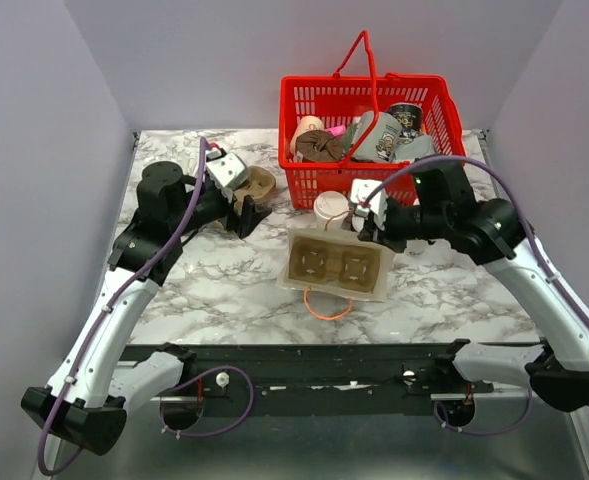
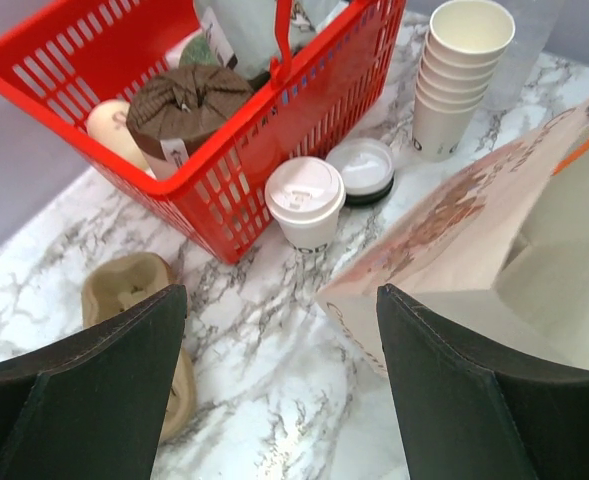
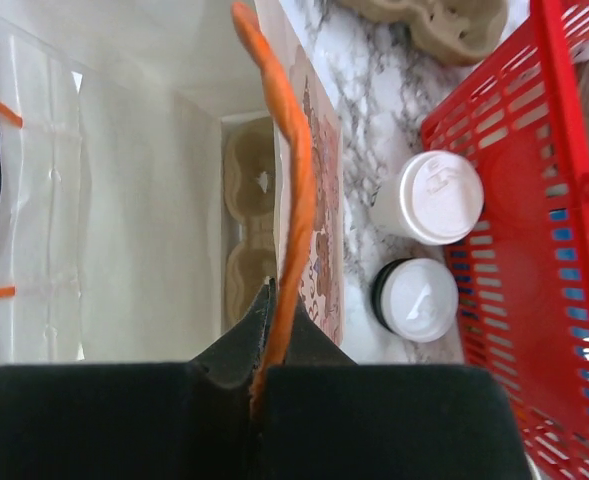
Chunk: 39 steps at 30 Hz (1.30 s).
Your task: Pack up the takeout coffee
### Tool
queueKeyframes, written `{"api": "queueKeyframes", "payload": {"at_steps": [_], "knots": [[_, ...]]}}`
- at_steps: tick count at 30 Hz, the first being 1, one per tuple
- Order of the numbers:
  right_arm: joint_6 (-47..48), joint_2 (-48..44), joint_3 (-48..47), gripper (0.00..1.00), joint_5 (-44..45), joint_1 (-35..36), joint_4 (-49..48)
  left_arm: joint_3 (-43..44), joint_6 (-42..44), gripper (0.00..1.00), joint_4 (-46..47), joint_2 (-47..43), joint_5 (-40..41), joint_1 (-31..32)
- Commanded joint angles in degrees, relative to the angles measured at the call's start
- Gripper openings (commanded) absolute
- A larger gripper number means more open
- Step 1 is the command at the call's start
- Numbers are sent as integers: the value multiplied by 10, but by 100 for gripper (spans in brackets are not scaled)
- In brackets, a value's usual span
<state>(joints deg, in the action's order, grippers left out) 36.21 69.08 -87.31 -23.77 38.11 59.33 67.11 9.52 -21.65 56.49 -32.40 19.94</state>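
The takeout coffee [image 1: 329, 207] [image 2: 306, 195] [image 3: 434, 197], a small white paper cup with a white lid, stands upright on the marble just in front of the red basket [image 1: 314, 185]. An open paper bag [image 1: 339, 290] [image 2: 474, 230] [image 3: 144, 200] stands in front of it, with a cardboard cup carrier [image 3: 252, 220] inside. My right gripper [image 1: 367, 228] [image 3: 271, 300] is shut on the bag's orange handle [image 3: 286, 180]. Left of the cup, my left gripper [image 1: 244, 213] [image 2: 282, 400] hangs open over bare marble with nothing between its fingers.
The red basket [image 2: 234, 215] [image 3: 544, 250] holds bags and wrapped items. A short stack of lids [image 2: 364, 168] [image 3: 421, 298] sits beside the coffee, and a stack of lidless cups [image 2: 459, 80] stands beyond. A loose cardboard carrier [image 1: 259, 185] [image 2: 124, 295] lies under the left gripper.
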Motion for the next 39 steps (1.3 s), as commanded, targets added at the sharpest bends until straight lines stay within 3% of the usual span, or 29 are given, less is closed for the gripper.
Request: {"api": "queueKeyframes", "payload": {"at_steps": [1,14,25,39], "knots": [[31,-51,16,0,38,34,-47,-22,-26,85,10,-2,25,-1],[80,-146,148,1,67,158,-49,-69,-58,85,7,4,25,-1],[39,-160,156,1,97,168,-79,-76,-42,86,-2,17,9,-1],[193,-226,206,0,80,173,-148,-72,3,86,-12,4,3,-1]]}}
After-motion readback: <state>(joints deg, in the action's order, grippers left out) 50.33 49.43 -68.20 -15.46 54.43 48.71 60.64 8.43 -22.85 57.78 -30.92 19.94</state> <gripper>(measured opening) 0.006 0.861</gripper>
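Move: Ahead of the left hand by some 9 cm and 16 cm to its right stands the lidded cup, about 25 cm lower; the spare carrier lies 13 cm ahead and 3 cm left. The lid stack is 8 cm right of the cup and 2 cm nearer. For the right hand, holding the bag, the near table strip is 8 cm back, 5 cm left; the cup, 15 cm ahead, 4 cm left. Drawing the paper bag back by its orange handle, the right hand first lifts slightly, swings back and down past its starting height, then eases a little forward, ending some 7 cm back; it turns counter-clockwise and rolls about 20 degrees, fingers still shut. The open left hand sinks about 6 cm towards the lidded cup, fingertips dipping, touching nothing. ##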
